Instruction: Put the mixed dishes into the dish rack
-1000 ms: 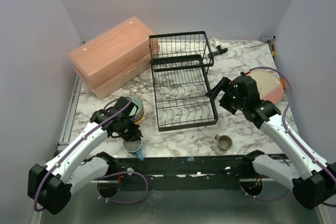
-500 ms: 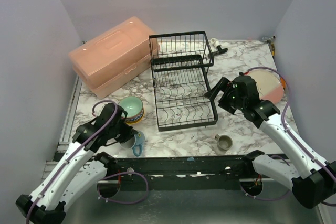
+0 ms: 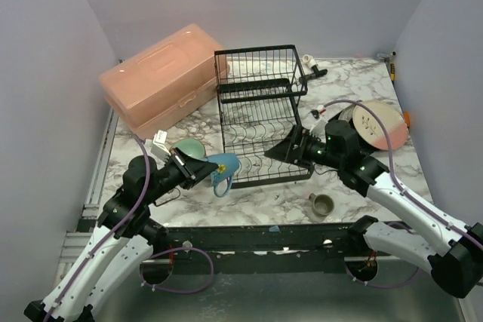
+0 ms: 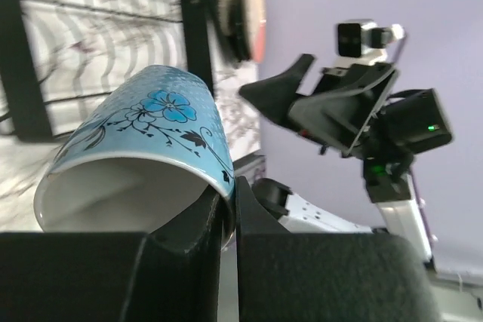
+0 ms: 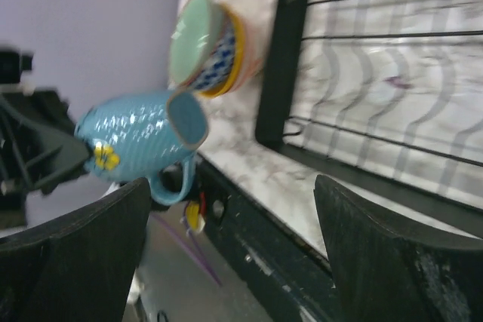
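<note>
My left gripper is shut on a light blue flowered mug, pinching its rim wall. The mug hangs tilted in the air, just left of the black wire dish rack's front corner. In the right wrist view the mug shows its handle pointing down. My right gripper stands open and empty over the rack's front edge, pointing at the mug. A mint green bowl tops a stack behind the mug. An olive mug stands near the front edge. A pink-cream plate lies on dark plates at right.
A salmon-pink plastic box fills the back left. A small white mug sits behind the rack's tall basket end. The rack's slots hold nothing. Grey walls close in both sides, and a black rail runs along the near edge.
My left arm has lifted the blue mug off the table and swung it right toward the rack. My right arm has reached left across the rack's front.
</note>
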### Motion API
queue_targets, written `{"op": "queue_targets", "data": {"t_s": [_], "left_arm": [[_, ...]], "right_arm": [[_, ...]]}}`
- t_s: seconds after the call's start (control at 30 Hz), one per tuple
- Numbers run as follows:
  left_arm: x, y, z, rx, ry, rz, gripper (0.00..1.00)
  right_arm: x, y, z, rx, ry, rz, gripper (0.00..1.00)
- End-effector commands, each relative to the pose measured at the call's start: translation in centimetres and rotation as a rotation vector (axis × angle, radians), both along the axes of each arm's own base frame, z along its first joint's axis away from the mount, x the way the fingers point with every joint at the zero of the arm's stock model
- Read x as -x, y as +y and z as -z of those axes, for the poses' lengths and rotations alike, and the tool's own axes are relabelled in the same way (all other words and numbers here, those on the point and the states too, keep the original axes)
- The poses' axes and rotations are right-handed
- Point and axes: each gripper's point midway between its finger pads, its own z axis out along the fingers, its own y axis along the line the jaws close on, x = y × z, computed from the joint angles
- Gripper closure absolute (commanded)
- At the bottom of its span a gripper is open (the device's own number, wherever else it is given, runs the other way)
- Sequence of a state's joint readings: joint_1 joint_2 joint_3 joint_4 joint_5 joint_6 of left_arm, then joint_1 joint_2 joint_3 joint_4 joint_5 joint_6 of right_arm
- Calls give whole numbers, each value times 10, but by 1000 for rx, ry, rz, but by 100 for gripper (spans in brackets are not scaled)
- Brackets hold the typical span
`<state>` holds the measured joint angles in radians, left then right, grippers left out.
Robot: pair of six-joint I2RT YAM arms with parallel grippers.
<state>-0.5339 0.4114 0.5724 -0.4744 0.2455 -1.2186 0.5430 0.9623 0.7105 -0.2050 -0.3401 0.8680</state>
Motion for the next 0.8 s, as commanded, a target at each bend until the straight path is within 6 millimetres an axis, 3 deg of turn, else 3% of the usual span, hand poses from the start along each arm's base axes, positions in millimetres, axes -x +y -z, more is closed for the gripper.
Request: {"op": "queue_targets", "data": {"t_s": [0.0,0.13,0.4,0.6,0.77], "left_arm": [[8,-18,-94,222,-382,127,100],[15,-20,-117,306,-478,156,100],[25,-14,-140,413,-554,160,100],[32,-10,-154,528,-616,167,100],[34,-12,-156,551,-620,192,100]], "right_arm": [[33,55,-44,-159,-143,-203,8],[57,92,-42,-213,-164,-292,8],[82,126,-68,-330,-248,-372,16],[89,125,-82,-430,-298,-361,40],[93,124,-94,-491,-359,-369,42]]}}
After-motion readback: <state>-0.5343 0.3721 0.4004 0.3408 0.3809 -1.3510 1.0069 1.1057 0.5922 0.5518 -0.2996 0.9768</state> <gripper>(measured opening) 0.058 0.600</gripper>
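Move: The mug, pinched at its rim by the left fingers, has its middle about 18 cm to the right hand's left, 4 cm back and roughly level. The rack's middle is some 19 cm ahead of the right hand, 4 cm left, 15 below; the grey cup is 9 cm back, 15 right, 16 below. From the left hand, the right gripper lies about 23 cm right and 5 ahead; the bowls lie 11 ahead, 8 left, 16 below. Bring the open right gripper across to the mug's handle, about 12 cm left and 9 back, rising some 6 and swinging counter-clockwise, then narrow its fingers partway around the handle without shutting. Meanwhile raise the left gripper about 12 cm, keeping its pinch on the rim, tilting its fingers upward and rolling its left side down. ##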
